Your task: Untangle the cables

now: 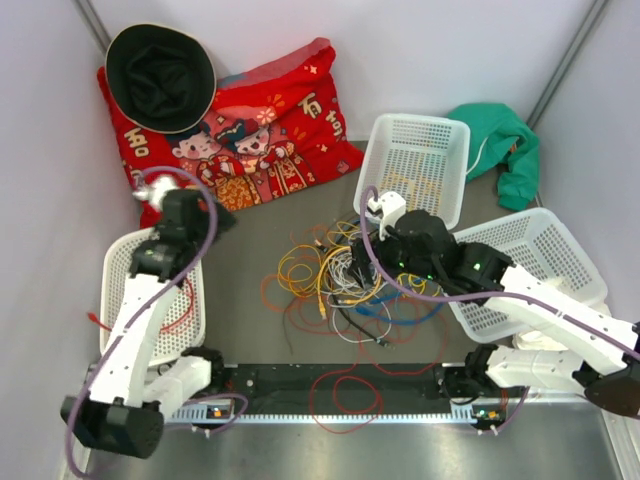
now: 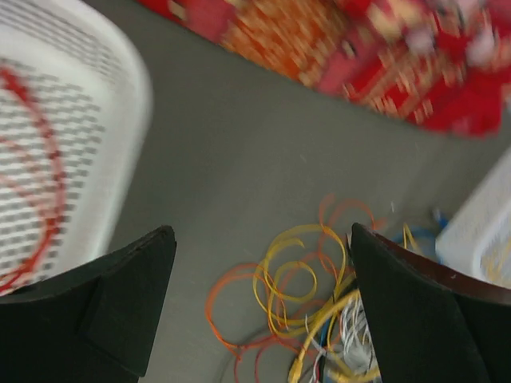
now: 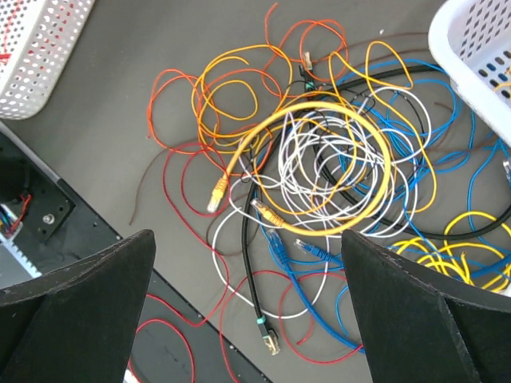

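Note:
The cables (image 1: 340,275) lie in a tangled heap of yellow, orange, red, white, blue and black loops at the middle of the grey table. My right gripper (image 1: 385,255) hangs open above the heap. In the right wrist view its wide jaws (image 3: 247,311) frame a black cable (image 3: 251,271) and a blue one (image 3: 319,287), with a thick yellow loop (image 3: 375,152) beyond. My left gripper (image 1: 200,215) stands open and empty beside the left basket (image 1: 120,270). From the left wrist (image 2: 263,303), orange and yellow loops (image 2: 303,279) lie below. One red cable (image 2: 48,199) lies in that basket (image 2: 104,72).
A white basket (image 1: 415,160) at the back holds a few yellow wires. Another white basket (image 1: 540,250) stands at the right under my right arm. A red cushion (image 1: 260,130) with a black hat (image 1: 160,75) lies at the back left, green cloth (image 1: 505,140) at the back right. A red wire (image 1: 345,395) crosses the front rail.

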### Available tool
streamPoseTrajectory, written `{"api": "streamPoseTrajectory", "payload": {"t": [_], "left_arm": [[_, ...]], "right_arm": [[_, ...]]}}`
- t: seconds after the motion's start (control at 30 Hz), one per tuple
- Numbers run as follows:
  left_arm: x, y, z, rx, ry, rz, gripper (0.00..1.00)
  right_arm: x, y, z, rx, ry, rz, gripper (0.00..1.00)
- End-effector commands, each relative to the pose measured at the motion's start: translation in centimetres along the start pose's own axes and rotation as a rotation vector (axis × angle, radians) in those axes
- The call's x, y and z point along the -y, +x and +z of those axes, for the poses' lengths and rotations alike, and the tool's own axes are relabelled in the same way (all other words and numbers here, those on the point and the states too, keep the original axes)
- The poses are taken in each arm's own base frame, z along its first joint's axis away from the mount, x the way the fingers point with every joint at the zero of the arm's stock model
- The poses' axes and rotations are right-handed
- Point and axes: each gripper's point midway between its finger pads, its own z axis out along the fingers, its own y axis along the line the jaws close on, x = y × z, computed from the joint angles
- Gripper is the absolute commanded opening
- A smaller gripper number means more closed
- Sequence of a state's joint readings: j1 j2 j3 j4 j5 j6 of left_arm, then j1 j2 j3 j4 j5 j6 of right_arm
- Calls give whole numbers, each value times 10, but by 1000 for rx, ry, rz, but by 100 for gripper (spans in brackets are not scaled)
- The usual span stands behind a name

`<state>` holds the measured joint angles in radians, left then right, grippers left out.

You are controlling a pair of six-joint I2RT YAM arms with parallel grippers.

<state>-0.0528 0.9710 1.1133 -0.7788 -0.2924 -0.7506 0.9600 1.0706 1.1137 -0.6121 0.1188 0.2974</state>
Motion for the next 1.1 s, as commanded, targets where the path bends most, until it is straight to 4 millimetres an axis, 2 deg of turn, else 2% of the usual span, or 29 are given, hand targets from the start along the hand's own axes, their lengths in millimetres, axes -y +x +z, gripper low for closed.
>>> {"api": "streamPoseTrajectory", "payload": {"t": [0.0, 0.03, 0.1, 0.13, 0.23, 0.33, 0.47, 0.5, 0.53, 0.6, 0.63, 0.7, 0.73, 0.8, 0.83, 0.9, 0.97, 1.07], "left_arm": [[86, 102, -16, -239, 389, 178, 94], [92, 137, -17, -320, 407, 255, 95], [91, 169, -16, -386, 400, 315, 95], [91, 191, -17, -430, 398, 368, 95], [79, 221, -11, -474, 352, 432, 96], [73, 244, -6, -514, 350, 454, 97], [88, 271, -9, -539, 387, 487, 99], [101, 272, -11, -528, 417, 483, 99], [106, 285, -13, -544, 427, 509, 99], [123, 292, -16, -539, 455, 525, 99], [126, 305, -14, -542, 451, 553, 99], [139, 311, -12, -524, 457, 571, 99], [138, 322, -6, -529, 438, 590, 99], [143, 330, 1, -528, 433, 596, 99], [138, 340, 8, -538, 409, 613, 99], [138, 346, 17, -531, 375, 623, 99], [128, 355, 29, -540, 316, 645, 96], [123, 361, 37, -539, 285, 659, 87]], "right_arm": [[5, -3, 4, 29, 31, 31, 99], [6, -1, 4, 24, 35, 31, 99], [9, 3, 3, 19, 53, 32, 99], [11, 6, 4, 13, 59, 34, 99], [14, 12, 3, 5, 72, 42, 99], [18, 20, 3, -3, 84, 55, 99], [22, 28, 3, -14, 100, 68, 99], [23, 29, 3, -11, 110, 75, 99], [25, 30, 3, -11, 118, 79, 99], [27, 28, -1, 3, 125, 83, 99], [28, 29, -3, 4, 129, 85, 99], [30, 27, -8, 16, 135, 91, 99], [31, 27, -9, 18, 139, 91, 99], [34, 29, -13, 17, 149, 92, 99], [34, 31, -14, 10, 152, 91, 99], [37, 34, -17, 6, 162, 93, 99], [38, 37, -18, 1, 167, 94, 99], [41, 40, -20, 1, 175, 92, 99]]}}
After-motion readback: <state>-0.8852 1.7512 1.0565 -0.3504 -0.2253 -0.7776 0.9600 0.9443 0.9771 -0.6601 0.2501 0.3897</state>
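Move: The white cable coil with its thick yellow loop lies about 33 cm right of the left hand, 1 cm back and some 24 cm below. Thin yellow loops lie about 12 cm to the left of that coil, roughly level with it. A black plug sits 15 cm nearer the base and 4 cm right of it. From the right hand, the coil is about 7 cm ahead, 0 cm sideways and 24 cm below; a yellow bundle lies 3 cm ahead and 11 cm right of that hand. Down to the near-left part of the white coil and thick yellow loop comes the left hand, wide open: it sweeps some 30 cm right and sinks about 22 cm, easing slightly back, while swinging about 50 degrees clockwise and tipping steeper. The right hand, open above the cables, sinks some 4 cm, rises slightly and drifts 4 cm right. ##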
